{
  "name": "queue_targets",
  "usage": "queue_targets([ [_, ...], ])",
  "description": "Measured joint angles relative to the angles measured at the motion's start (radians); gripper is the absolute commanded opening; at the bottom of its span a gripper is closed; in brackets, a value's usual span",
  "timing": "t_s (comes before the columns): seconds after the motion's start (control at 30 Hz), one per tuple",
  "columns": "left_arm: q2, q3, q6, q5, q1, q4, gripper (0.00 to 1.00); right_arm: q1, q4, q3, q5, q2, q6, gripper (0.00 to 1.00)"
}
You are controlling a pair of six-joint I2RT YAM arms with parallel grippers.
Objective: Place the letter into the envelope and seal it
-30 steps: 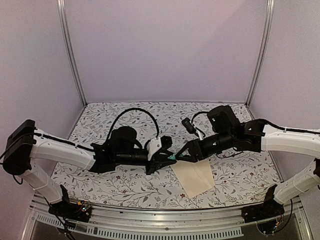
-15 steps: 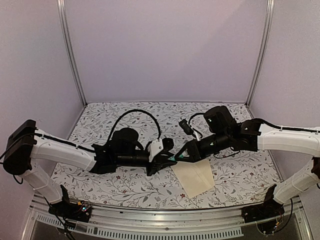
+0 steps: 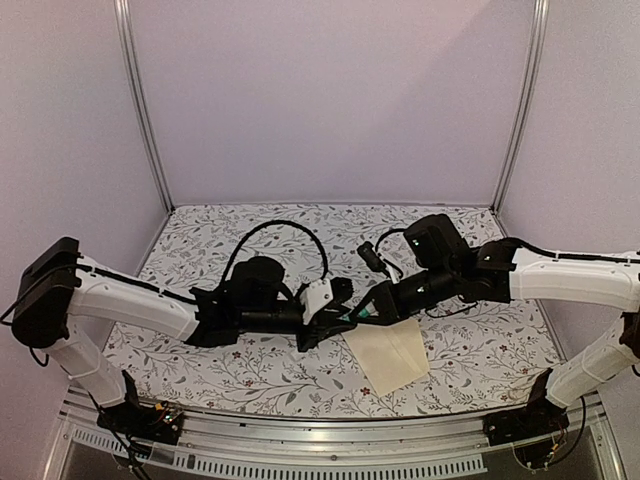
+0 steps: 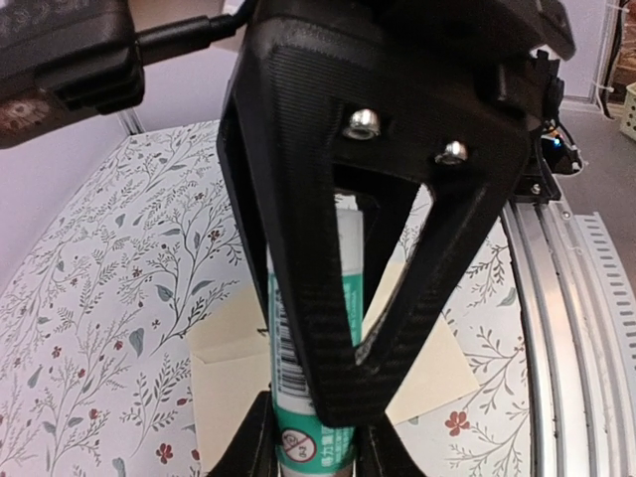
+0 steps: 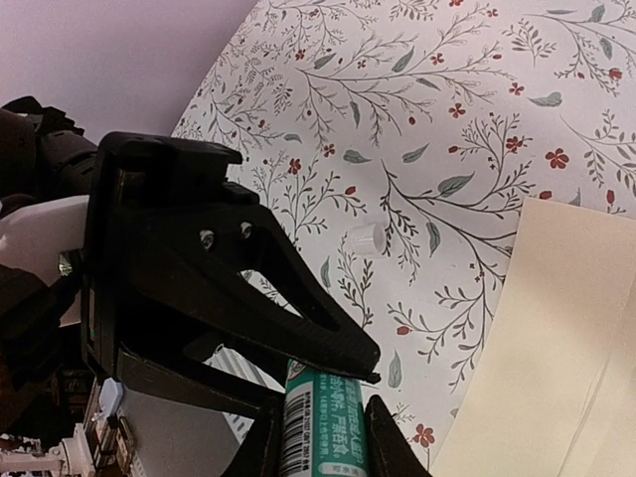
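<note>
Above the table's middle both grippers meet on a green and white glue stick. My left gripper is shut on one end of the glue stick. My right gripper is shut on the other end of the glue stick, a finger pressed against each side. The cream envelope lies flat on the table just below and to the right of them; the envelope also shows under the tube and, in the right wrist view, the envelope fills the right side. The letter is out of view.
A small white cap lies on the floral tablecloth near the envelope's corner. The metal rail runs along the near edge. Lilac walls close in the back and sides.
My right gripper has closed its fingers onto the glue stick that the left gripper holds. Both arms have shifted slightly toward each other.
</note>
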Motion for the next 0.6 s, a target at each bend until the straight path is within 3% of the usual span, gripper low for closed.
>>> queue_targets([
  [0.13,0.023,0.01,0.0,0.0,0.0,-0.004,0.01,-0.001,-0.004,-0.007,0.002,0.006,-0.005,0.0],
  [0.23,0.035,0.017,0.0,0.0,0.0,-0.004,0.1,-0.003,-0.008,-0.01,0.006,0.008,-0.005,0.0],
  [0.5,0.041,0.023,-0.01,-0.002,-0.002,-0.002,0.53,-0.003,-0.031,-0.01,0.039,0.003,-0.024,0.0],
  [0.6,0.041,0.023,-0.02,-0.004,-0.002,0.002,0.62,-0.003,-0.066,-0.009,0.085,-0.016,-0.034,0.0],
])
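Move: The glue stick lies almost level between the two grippers, held by both; its middle is some 3 cm to the right of the left hand point and about 2 cm to the left of the right one, near their height. The envelope lies about 15 cm below the left hand, 8 cm to its right and about level fore and aft. A small white cap is on the table, roughly 11 cm left of the left hand and level with it. Downward together first, both hands carry the shared glue stick about 1 cm lower towards the table. Then the left fingers open to about half and let go of the stick's end, that hand staying in place, while the right fingers keep their grip and draw the stick away to the right, about 1.5 cm, with a slight wrist tilt of some 5 degrees. ##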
